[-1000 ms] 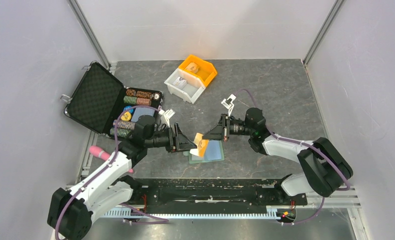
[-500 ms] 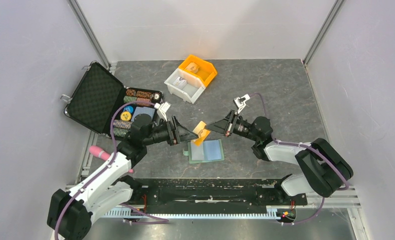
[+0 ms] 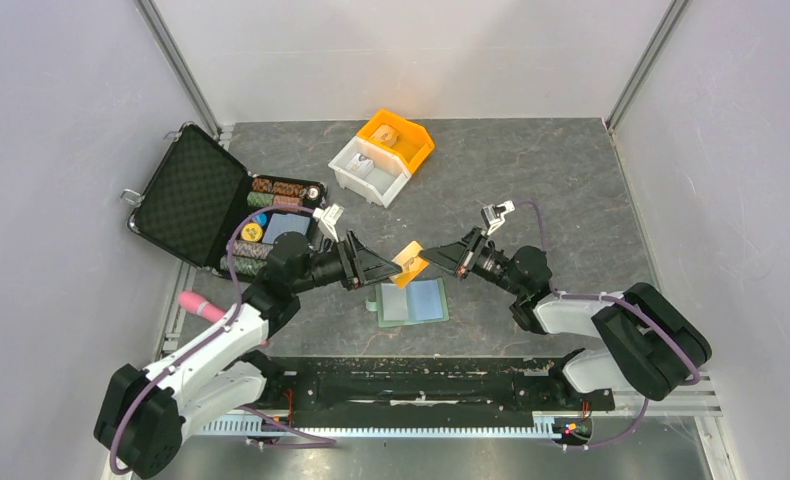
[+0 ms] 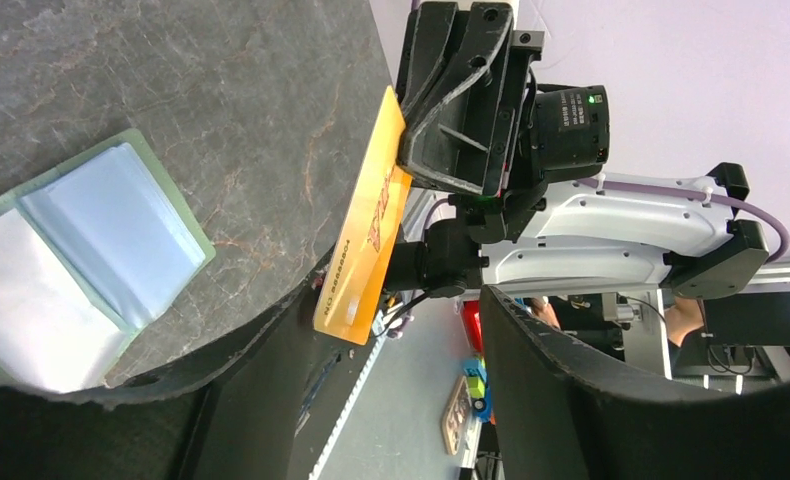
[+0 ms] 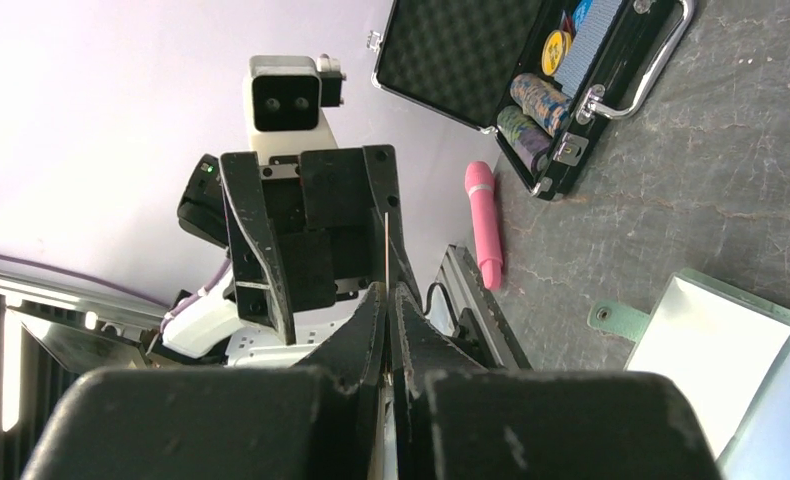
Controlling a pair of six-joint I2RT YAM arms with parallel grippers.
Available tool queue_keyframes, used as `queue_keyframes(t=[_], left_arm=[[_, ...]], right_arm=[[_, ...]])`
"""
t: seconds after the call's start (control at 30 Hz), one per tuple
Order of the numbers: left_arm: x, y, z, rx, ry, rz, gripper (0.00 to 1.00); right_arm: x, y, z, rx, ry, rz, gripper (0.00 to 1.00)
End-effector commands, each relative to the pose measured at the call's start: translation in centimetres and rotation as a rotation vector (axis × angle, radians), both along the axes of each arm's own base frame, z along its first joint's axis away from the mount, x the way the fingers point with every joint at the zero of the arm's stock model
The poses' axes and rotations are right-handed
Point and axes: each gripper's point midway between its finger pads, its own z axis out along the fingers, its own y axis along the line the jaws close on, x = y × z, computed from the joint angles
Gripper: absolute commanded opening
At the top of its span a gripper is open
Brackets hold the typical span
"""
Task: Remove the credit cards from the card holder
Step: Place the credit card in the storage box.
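The orange-tan credit card (image 3: 408, 266) hangs above the table, pinched at one edge by my right gripper (image 3: 427, 256), which is shut on it. The right wrist view shows that card edge-on (image 5: 386, 238) between the closed fingers. My left gripper (image 3: 385, 270) faces it from the left, open. The card (image 4: 367, 240) hangs just ahead of its spread fingers (image 4: 571, 380); I cannot tell whether one touches it. The sage-green card holder (image 3: 412, 302) lies open flat on the table below, and its right panel looks blue (image 3: 429, 299). Both its clear pockets (image 4: 111, 230) show in the left wrist view.
An open black case (image 3: 196, 195) with poker chips sits at the left. A pink cylinder (image 3: 199, 306) lies near the left arm. A white bin (image 3: 369, 170) and an orange bin (image 3: 399, 135) stand at the back. Walls close in on both sides.
The right gripper has lifted the orange card up and away from the card holder. The left gripper followed it toward the far side, its jaws widening and then narrowing a little.
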Motion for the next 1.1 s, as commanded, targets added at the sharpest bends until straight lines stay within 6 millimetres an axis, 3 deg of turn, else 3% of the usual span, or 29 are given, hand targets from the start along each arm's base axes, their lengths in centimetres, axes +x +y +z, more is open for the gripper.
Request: queue_keyframes(t=[0.0,0.13,0.27,0.43,0.53,0.6,0.67,1.07], left_arm=[[0.3,-0.7,0.4,-0.041,0.005,0.014,0.69],[0.2,-1.1,0.6,-0.057,0.002,0.008,0.65],[0.0,-1.5,0.9,-0.072,0.006,0.0,0.45],[-0.1,-1.5,1.2,-0.084,0.005,0.008,0.29],[-0.1,-1.3,1.1,-0.09,0.011,0.017,0.3],[-0.3,-1.3,1.0,-0.089,0.015,0.012,0.38],[-0.4,-1.3,0.8,-0.088,0.022,0.012,0.38],[-0.4,-0.9,0.4,-0.09,0.024,0.04,0.06]], right_arm=[[0.5,-0.5,1.9,0.067,-0.037,-0.043,0.0],[0.7,-0.5,1.7,0.083,-0.017,-0.044,0.0],[0.7,-0.6,1.4,0.09,-0.001,-0.048,0.0],[0.8,-0.7,0.6,0.079,0.018,-0.06,0.0],[0.8,-0.8,0.2,0.077,0.032,-0.066,0.0],[0.8,-0.9,-0.2,0.072,0.04,-0.07,0.0],[0.8,-0.9,-0.5,0.07,0.052,-0.072,0.0],[0.6,-0.8,-1.3,0.062,0.072,-0.058,0.0]])
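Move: The orange credit card is held by the right hand, its middle about 2 cm back and 2 cm left of that hand point. From the open left hand it lies roughly 2 cm ahead and 2 cm right, about level. The open card holder lies some 17 cm below the left hand, 3 cm to its right and 1 cm back; the white box is about 28 cm ahead and 6 cm left of that hand, also on the table. The left hand eases about 1 cm right onto the near end of the card and closes from about two-thirds open to nearly shut, with a brief slight reopening midway, so that its fingertips come to pinch the card's near corner. The right hand keeps its closed grip on the card's far side, rising slightly before it sinks and tips down some 5 degrees, and both hands end about 1.5 cm lower, still facing each other above the card holder. ##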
